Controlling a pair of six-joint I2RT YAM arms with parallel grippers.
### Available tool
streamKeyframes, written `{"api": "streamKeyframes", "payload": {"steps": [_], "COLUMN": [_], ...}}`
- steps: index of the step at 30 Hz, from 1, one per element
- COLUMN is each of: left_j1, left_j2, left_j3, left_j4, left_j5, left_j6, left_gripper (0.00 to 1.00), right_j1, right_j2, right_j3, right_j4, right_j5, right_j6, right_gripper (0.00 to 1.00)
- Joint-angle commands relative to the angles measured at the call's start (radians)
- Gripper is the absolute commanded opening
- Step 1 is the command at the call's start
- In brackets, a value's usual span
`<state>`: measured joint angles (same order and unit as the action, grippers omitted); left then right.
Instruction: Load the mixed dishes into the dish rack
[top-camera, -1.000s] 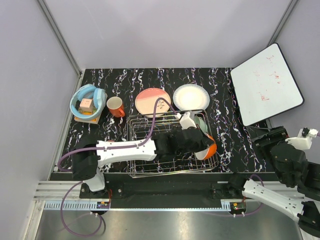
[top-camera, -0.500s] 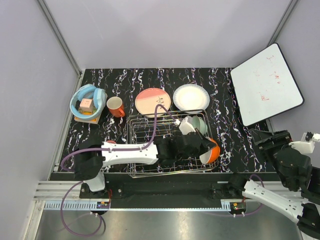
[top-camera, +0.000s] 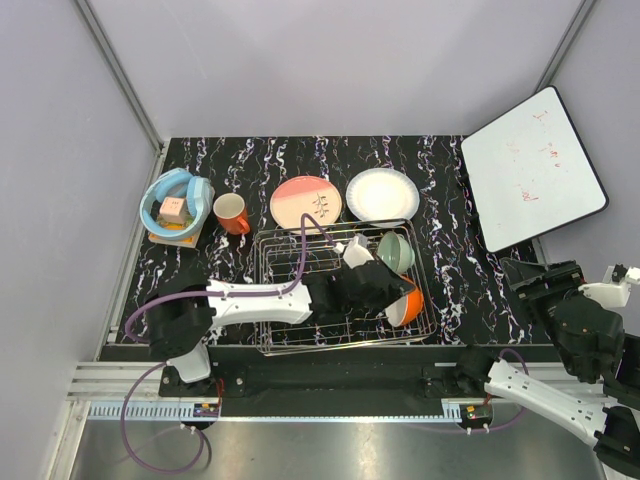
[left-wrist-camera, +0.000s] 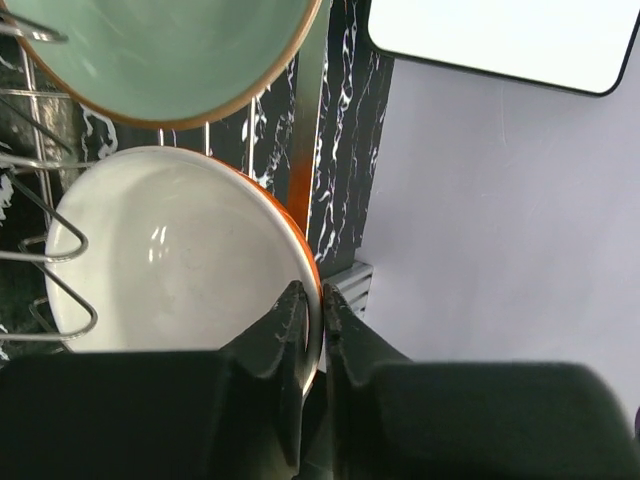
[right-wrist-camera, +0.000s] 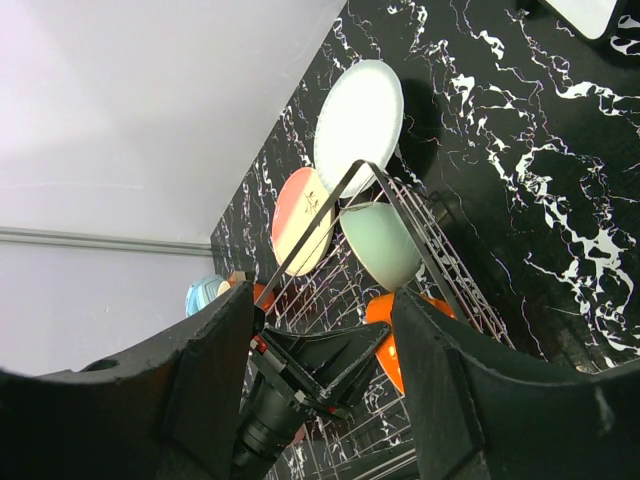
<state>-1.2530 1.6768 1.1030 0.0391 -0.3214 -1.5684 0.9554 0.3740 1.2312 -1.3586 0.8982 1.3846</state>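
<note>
The white-and-orange bowl (top-camera: 409, 306) stands tilted on its edge at the right end of the dish rack (top-camera: 340, 346). My left gripper (top-camera: 390, 296) is shut on the bowl's rim. In the left wrist view its thin fingers (left-wrist-camera: 294, 305) pinch the rim of this bowl (left-wrist-camera: 170, 250). The pale green bowl (top-camera: 396, 252) leans in the rack just behind it. Beyond the rack, on the table, lie the salmon-pink plate (top-camera: 306, 203) and the white plate (top-camera: 382, 194). The orange-red mug (top-camera: 232, 213) stands to their left. My right gripper (right-wrist-camera: 320, 295) hangs open off the table's right side with nothing between its fingers.
A light blue round tub (top-camera: 175, 203) holding small blocks sits at the far left. The white board (top-camera: 533, 168) with red scribbles leans off the table's right rear corner. Purple walls close in the back and the left side.
My left arm has come down a little with the white-and-orange bowl, keeping it at the rack's right end. The pale green bowl is now uncovered. The right arm barely moved.
</note>
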Motion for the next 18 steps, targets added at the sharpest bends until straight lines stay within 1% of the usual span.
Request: {"api": "streamKeyframes", "payload": {"steps": [1, 3, 4, 5, 7, 8, 9, 10, 18], "left_j1": [-0.002, -0.003, -0.006, -0.006, -0.009, -0.011, -0.011, -0.01, 0.0], "left_j2": [-0.046, -0.045, -0.043, -0.042, -0.038, -0.038, -0.037, -0.037, -0.023], "left_j3": [0.006, 0.008, 0.008, 0.011, 0.021, 0.026, 0.038, 0.046, 0.144], "left_j4": [0.058, 0.056, 0.056, 0.054, 0.051, 0.048, 0.045, 0.042, -0.018], "left_j5": [0.031, 0.039, 0.041, 0.044, 0.048, 0.05, 0.05, 0.05, 0.09], "left_j6": [-0.012, -0.004, 0.002, 0.007, 0.019, 0.027, 0.034, 0.054, 0.162], "left_gripper": [0.33, 0.4, 0.47, 0.5, 0.62, 0.78, 0.84, 0.99, 0.99], "right_j1": [-0.001, -0.001, -0.001, -0.001, 0.0, -0.001, -0.001, -0.001, 0.0], "right_j2": [0.008, -0.001, -0.004, -0.009, -0.012, -0.014, -0.011, -0.009, 0.009], "right_j3": [0.008, 0.008, 0.008, 0.007, 0.005, 0.005, 0.004, 0.002, -0.033], "right_j4": [-0.257, -0.255, -0.257, -0.255, -0.257, -0.255, -0.257, -0.255, -0.255], "right_j5": [0.027, 0.027, 0.028, 0.027, 0.027, 0.024, 0.024, 0.024, 0.019], "right_j6": [0.007, 0.004, 0.005, 0.005, 0.004, 0.004, 0.005, 0.005, 0.016], "right_gripper": [0.65, 0.65, 0.65, 0.66, 0.66, 0.66, 0.66, 0.66, 0.68]}}
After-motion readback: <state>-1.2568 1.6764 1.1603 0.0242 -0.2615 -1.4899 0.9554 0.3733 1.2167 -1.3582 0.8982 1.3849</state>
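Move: The left fingers hold the top rim of the orange-and-white bowl, already on edge in the dish rack; its middle lies about 5 cm below the left hand, 2 cm back and 1 cm left. The green bowl stands some 9 cm ahead of that hand, 3 cm left and 5 cm down; the rack's right rail runs level with it, 3 cm right and 4 cm lower. From the idle right hand the orange-and-white bowl is roughly 17 cm left, 3 cm ahead and 21 cm down. Open the left gripper from nearly shut to fully wide so its pads let go of the bowl's rim, easing the hand back about 1 cm as they part. Then start lifting it straight off the rim, some 2 cm up with a slight drift right, the fingers still angled down and turning about 5 degrees clockwise. ##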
